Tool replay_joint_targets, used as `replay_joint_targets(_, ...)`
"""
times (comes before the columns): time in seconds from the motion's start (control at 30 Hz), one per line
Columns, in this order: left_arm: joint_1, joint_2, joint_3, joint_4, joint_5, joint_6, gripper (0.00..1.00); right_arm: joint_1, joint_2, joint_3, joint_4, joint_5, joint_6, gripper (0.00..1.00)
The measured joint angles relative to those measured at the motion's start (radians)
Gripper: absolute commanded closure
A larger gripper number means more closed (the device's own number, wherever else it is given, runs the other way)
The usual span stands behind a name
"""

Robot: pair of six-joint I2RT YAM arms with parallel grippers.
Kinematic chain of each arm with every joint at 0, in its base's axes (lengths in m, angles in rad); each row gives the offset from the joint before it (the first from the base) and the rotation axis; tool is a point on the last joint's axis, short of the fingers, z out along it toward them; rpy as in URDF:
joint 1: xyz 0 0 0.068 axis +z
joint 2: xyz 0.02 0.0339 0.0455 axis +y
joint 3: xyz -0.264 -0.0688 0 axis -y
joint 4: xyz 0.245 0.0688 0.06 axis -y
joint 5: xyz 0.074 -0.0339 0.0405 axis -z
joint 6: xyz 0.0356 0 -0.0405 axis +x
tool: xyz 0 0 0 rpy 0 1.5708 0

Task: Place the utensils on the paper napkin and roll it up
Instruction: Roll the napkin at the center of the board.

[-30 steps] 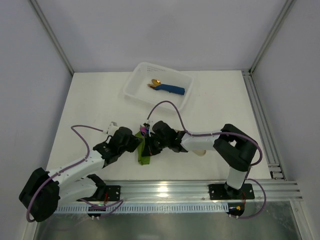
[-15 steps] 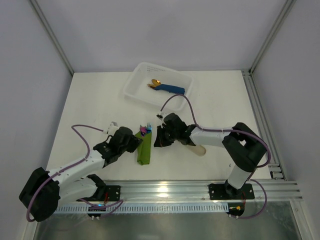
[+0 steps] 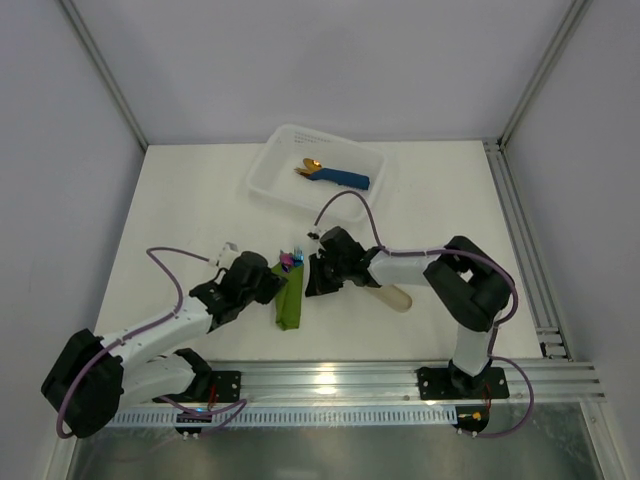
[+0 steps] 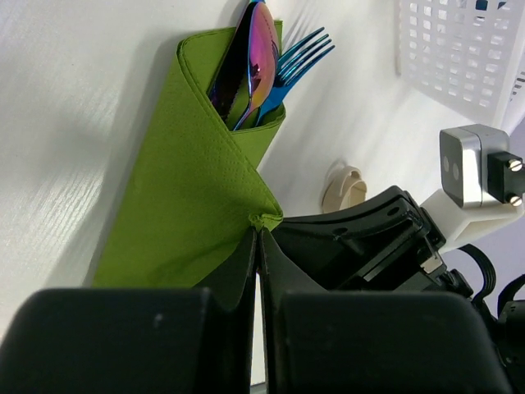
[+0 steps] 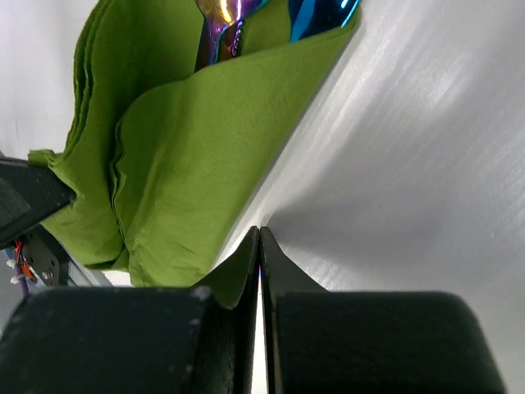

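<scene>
The olive-green paper napkin [image 3: 290, 300] lies folded into a narrow wrap on the table. The iridescent utensils [image 3: 290, 262] poke out of its far end. In the left wrist view a spoon and fork [image 4: 264, 57] sit inside the napkin [image 4: 189, 189]. My left gripper [image 3: 270, 285] is shut, and its tips [image 4: 259, 232] touch a crumpled corner of the wrap's flap. My right gripper [image 3: 312, 282] is shut and empty on the wrap's right side. Its tips [image 5: 259, 231] rest at the edge of the napkin [image 5: 189, 164], with the utensils [image 5: 221, 20] beyond.
A white perforated basket [image 3: 272, 178] at the back holds a blue rolled napkin with gold cutlery [image 3: 338, 178]. A beige oblong piece [image 3: 396, 298] lies under the right forearm, just right of the wrap. A metal rail runs along the table's near edge.
The right gripper has drawn back from over the napkin to its right side, uncovering the wrap. The left gripper has barely moved.
</scene>
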Motion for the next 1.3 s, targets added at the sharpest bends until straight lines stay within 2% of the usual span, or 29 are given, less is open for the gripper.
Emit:
replay_joint_targets(0.47,-0.023,0.081,0.045,0.018,0.004,0.000,1.00,0.000,0.048,0.051,0.012,-0.027,0.003,0.96)
replay_joint_targets(1.3,-0.095,0.262,0.109,0.102,0.005,-0.011,1.00,-0.009,0.060,0.021,0.085,-0.067,0.072,0.96)
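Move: My left hand already pinches the napkin's loose edge. The middle of the partly rolled napkin lies some 3 cm to its right, 3 cm back and 7 cm below; the utensil heads stick out about 5 cm ahead and 3 cm to its right, also 7 cm down. From my right hand, low at the roll's right side, the napkin's middle is roughly 4 cm left and 1 cm back; the utensil heads are 7 cm ahead, 4 cm left. I keep my left fingers shut on the napkin's edge and draw it about 5 cm to the right, across the roll towards my right fingertips, sinking some 2 cm on the way, mostly late. Meanwhile my right hand, low and shut, slides about 2 cm left until its tips come up against the roll's right edge. ##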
